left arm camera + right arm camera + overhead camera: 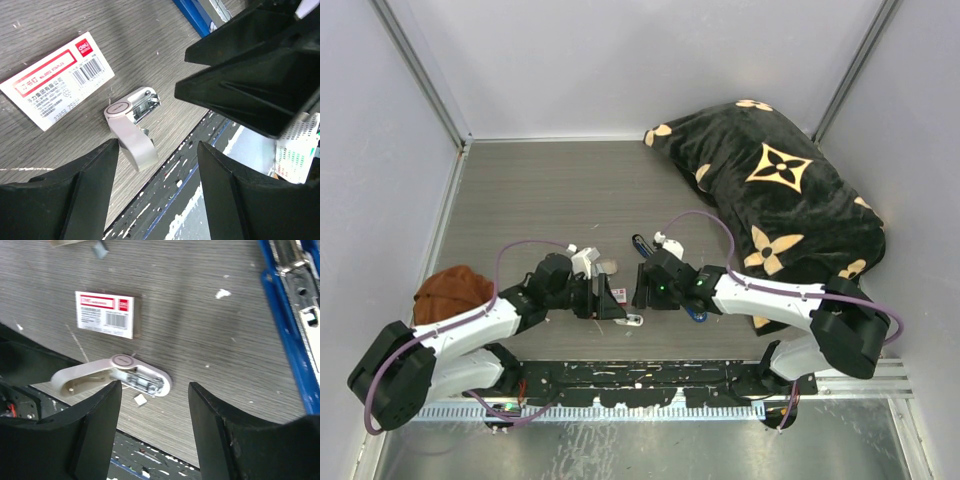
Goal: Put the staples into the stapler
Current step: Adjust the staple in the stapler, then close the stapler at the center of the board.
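The blue stapler lies under my right arm, with only its ends showing in the top view. In the right wrist view the stapler runs down the right edge, showing its silver channel. The left wrist view has only a blue corner of the stapler at the top. A tiny grey piece at the top edge may be the staples; I cannot tell. My left gripper and right gripper are both open and empty. They hover close together near the table's front edge.
A red-and-white cardboard box lies flat on the table. A small white oblong piece lies swung open beside it, near the front edge. A black patterned cushion fills the back right. A brown cloth sits at the left.
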### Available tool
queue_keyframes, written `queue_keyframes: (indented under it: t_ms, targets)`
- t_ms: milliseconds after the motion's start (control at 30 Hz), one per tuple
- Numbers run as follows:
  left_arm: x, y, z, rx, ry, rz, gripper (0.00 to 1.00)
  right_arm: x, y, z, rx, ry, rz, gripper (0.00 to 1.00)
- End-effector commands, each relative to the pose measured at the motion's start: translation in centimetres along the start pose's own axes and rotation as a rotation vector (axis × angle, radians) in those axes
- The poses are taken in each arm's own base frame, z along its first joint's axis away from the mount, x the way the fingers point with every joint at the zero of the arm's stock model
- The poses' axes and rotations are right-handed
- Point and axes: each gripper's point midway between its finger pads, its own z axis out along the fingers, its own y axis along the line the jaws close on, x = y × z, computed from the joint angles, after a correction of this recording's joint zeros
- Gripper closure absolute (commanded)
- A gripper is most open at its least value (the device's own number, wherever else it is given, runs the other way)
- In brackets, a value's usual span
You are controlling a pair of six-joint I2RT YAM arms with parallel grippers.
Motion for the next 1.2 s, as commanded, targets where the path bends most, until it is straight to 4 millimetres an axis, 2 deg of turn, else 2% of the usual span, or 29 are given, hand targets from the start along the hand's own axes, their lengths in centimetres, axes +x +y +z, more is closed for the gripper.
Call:
queue_keyframes:
  t_ms: [0, 367, 700, 1167]
  targets:
    - [-2.2, -2.9, -0.2, 0.100, -0.038, 0.076, 0.35, -0.2, -0.8, -0.3, -0.010, -0.016, 0.031, 0.38]
    - [-2.0, -3.3, -0.4, 0.119, -0.024, 0.077, 0.35, 1.2, -0.3, 0.7, -0.090, 0.020, 0.092, 0.46]
    - [-2.2, -3.8, -0.1, 0.140, -0.021, 0.072, 0.35, 2.4, 0.2, 1.8, -0.142, 0.057, 0.129, 0.64]
    - [-1.9, -4.8, 1.2, 0.177, 0.007, 0.072, 0.36, 2.6, 0.9, 2.5, -0.165, 0.076, 0.142, 0.76]
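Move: The open small stapler lies about 2 cm back, 3 cm left and 5 cm below the right hand; from the left hand, beside the raised lid, it is level, some 3 cm right and 5 cm below. From the right hand, the staple box is about 3 cm ahead, 6 cm left and 5 cm lower, and the blue stapler some 6 cm ahead, 5 cm right and 5 cm lower. The right fingertips come down onto the front end of the small stapler's open magazine, narrowing to about a quarter open around it: the hand drops about 4 cm and draws back 2, swinging 2 cm right first, then nearly 3 cm left again, with a slight tilt. The left hand, half open at the lid, rises about 1 cm, then edges right, 2 cm in all. ##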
